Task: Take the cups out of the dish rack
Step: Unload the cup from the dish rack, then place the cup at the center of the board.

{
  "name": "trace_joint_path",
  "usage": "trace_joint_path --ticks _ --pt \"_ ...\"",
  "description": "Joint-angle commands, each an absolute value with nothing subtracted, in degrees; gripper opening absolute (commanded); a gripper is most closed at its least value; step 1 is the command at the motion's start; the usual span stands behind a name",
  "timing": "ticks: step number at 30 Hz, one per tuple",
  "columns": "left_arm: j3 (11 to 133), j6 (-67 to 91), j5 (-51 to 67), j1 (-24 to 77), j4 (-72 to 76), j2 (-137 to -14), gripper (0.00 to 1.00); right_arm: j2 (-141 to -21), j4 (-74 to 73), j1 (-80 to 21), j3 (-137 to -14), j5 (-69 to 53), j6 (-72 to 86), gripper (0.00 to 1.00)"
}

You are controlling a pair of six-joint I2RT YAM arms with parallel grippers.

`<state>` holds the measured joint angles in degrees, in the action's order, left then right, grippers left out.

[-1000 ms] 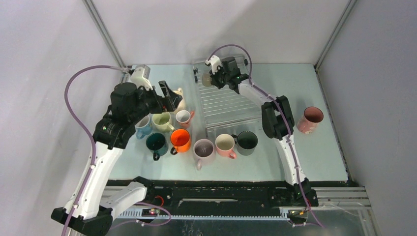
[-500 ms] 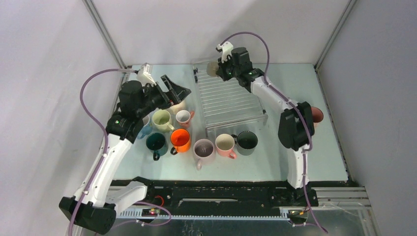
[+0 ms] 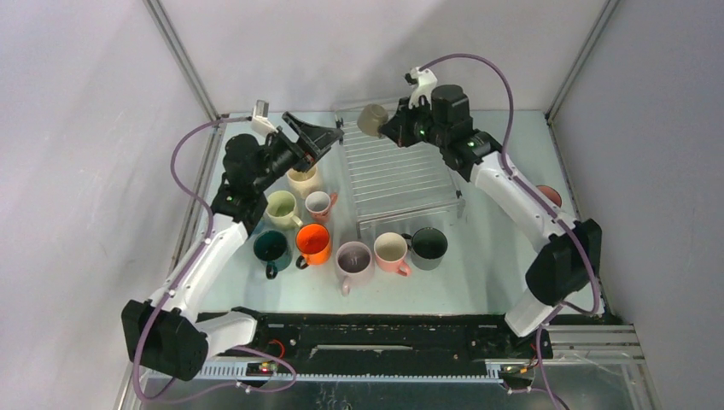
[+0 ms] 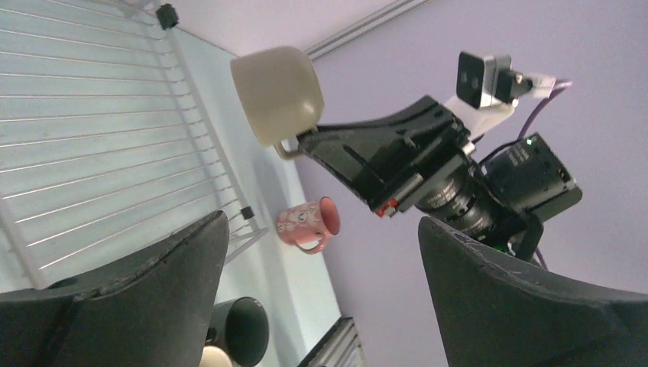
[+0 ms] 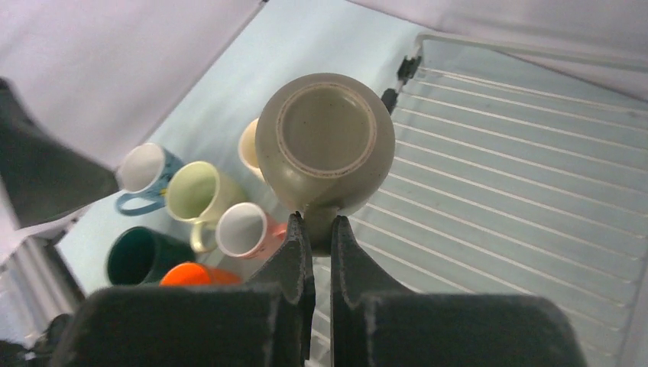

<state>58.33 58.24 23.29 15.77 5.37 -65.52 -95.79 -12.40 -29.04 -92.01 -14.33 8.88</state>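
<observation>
My right gripper (image 3: 389,128) is shut on the handle of a beige cup (image 3: 370,120), held bottom-up in the air over the far left corner of the dish rack (image 3: 401,175). In the right wrist view the fingertips (image 5: 303,229) pinch the handle below the cup (image 5: 325,138), with the rack's ribs (image 5: 520,153) underneath. My left gripper (image 3: 318,137) is open and holds nothing, raised beside the rack's left edge. Its wrist view looks between the jaws (image 4: 321,229) at the beige cup (image 4: 277,92). Several cups stand on the table left of and in front of the rack.
On the table stand cream (image 3: 303,181), pale green (image 3: 280,207), pink-white (image 3: 318,203), teal (image 3: 271,248), orange (image 3: 313,243), mauve (image 3: 353,258), pink (image 3: 391,250) and black (image 3: 428,246) cups. A pink patterned cup (image 3: 549,196) sits right, partly behind my right arm. Grey walls enclose the table.
My right arm has lifted the beige cup up off the rack's far corner. My left arm has moved from above the cream cup and reached toward the rack, jaws still open.
</observation>
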Motion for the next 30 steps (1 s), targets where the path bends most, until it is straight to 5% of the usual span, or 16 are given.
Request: trace_joint_path --ticks 1,18,30 --pt "55.8 66.2 26.0 15.5 17.8 -67.3 1.0 -88.7 -8.7 -29.7 -88.8 -18.3 16.2 0.0" --pt "53.8 86.2 30.0 19.8 41.1 -76.6 0.89 -81.2 -1.9 -29.7 -82.0 -26.0 26.9 0.0" --pt "54.4 99.3 29.3 22.1 59.3 -81.7 0.58 -80.3 6.3 -27.1 -78.7 -33.2 35.9 0.0"
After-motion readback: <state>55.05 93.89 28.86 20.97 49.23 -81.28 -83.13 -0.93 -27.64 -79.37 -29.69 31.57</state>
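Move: The small grey cup, held by its handle in the right hand, lies about 8 cm ahead of the left hand, 9 cm to its right and 5 cm lower. From the right hand, the open left gripper waits some 8 cm back, 11 cm left and 4 cm higher. Far below, the cream mug is roughly 11 cm ahead and 7 cm left of the left hand; the dish rack is 16 cm ahead and 13 cm right of it. Right hand draws the cup back 8 cm, rising; left goes right and up, rolling 30 degrees, closing around its rim. ##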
